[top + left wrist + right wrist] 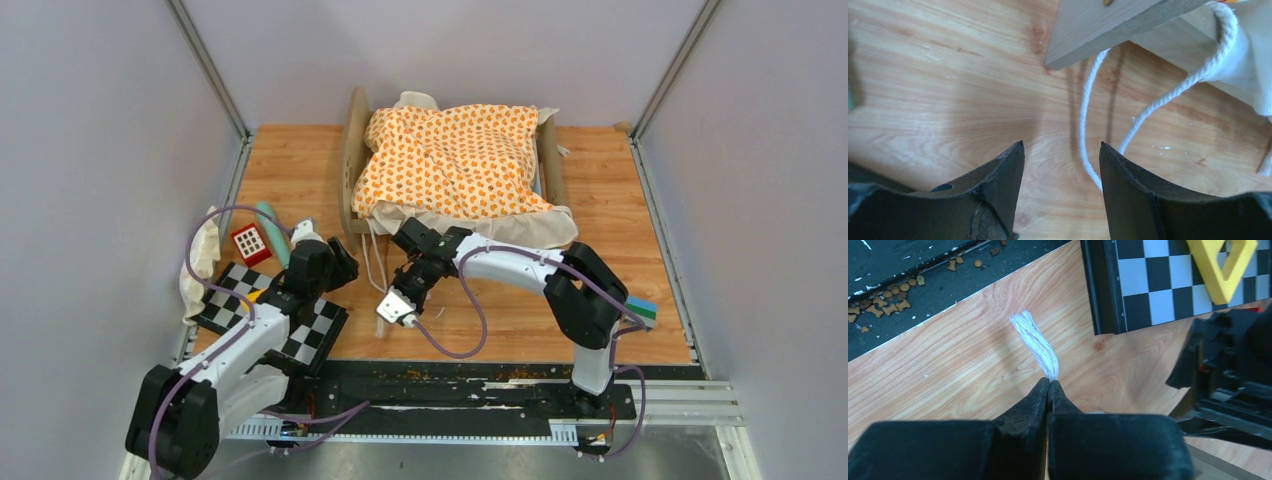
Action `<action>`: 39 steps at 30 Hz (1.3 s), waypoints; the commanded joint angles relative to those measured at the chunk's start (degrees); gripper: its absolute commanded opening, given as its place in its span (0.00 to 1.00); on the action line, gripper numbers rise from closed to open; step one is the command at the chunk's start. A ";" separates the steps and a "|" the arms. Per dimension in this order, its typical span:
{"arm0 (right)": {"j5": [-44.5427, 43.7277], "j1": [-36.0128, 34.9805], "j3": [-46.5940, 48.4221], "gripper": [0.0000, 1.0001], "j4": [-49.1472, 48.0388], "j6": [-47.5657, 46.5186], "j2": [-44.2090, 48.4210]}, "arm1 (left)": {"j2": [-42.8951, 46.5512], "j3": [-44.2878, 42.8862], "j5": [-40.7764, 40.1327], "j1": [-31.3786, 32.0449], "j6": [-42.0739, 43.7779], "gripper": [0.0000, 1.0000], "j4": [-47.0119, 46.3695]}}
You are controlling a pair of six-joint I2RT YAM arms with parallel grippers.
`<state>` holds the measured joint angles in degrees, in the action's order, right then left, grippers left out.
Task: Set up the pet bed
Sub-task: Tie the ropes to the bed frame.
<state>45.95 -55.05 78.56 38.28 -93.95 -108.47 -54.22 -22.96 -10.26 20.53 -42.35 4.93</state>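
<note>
The pet bed [352, 165] stands at the back middle of the table, its light-wood end boards on the left and right. An orange-patterned cushion [455, 160] with a cream edge covers its top. My right gripper [396, 306] is in front of the bed, shut on the end of a white tie cord [1040, 347] whose frayed tip sticks out past the fingertips. My left gripper [1062, 145] is open just above the table near the bed's left end board corner [1098, 30]. A loop of tie cord [1087, 150] hangs above the wood beyond its fingertips, touching neither.
A black-and-white checkered board [230, 290] with a yellow ring [1223, 265] lies under the left arm. Beside it are a red-and-white block [250, 242], a teal object [270, 225] and a white pillow [200, 262]. Kibble [893, 292] is scattered on the dark front rail.
</note>
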 commanded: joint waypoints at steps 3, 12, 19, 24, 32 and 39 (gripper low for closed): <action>3.22 0.20 -1.35 0.00 -2.92 1.03 5.23 | -7.16 -0.19 3.13 -0.23 -3.23 0.64 -9.84; 3.47 0.20 -2.19 0.00 -3.52 1.23 7.11 | -14.92 0.27 6.16 -0.23 -7.33 0.63 -16.21; 4.94 0.20 -2.84 0.00 -3.72 1.11 8.70 | -17.90 0.02 6.85 -0.23 -8.67 0.60 -18.67; 5.80 0.12 -3.04 0.00 -3.96 1.11 9.73 | -19.73 0.01 7.71 -0.23 -8.89 0.56 -20.41; 5.31 0.12 -3.99 0.00 -5.57 2.42 10.21 | -22.63 0.06 9.90 -0.14 -9.60 0.37 -24.03; 3.23 0.20 -6.97 0.00 -10.10 8.26 10.87 | -20.00 1.51 9.80 -0.14 -8.55 0.04 -24.74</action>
<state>48.10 -55.05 73.25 32.34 -90.54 -100.62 -76.62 -22.59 -0.45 20.53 -51.68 -17.04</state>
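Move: The left hand, open, aims at the left rope strand, about 5 cm to its right, 3 cm ahead and 5 cm lower. The second strand runs some 3 cm right of that one; the bed frame's near corner is about 6 cm straight ahead of the hand. For the right hand, shut on the rope's tail end, the left strand's aimed-at part lies roughly 9 cm ahead, 3 cm left and 2 cm lower. Left hand goes 7 cm right, down and forward, pinching the left strand; right, still gripping, rises 4 cm. ##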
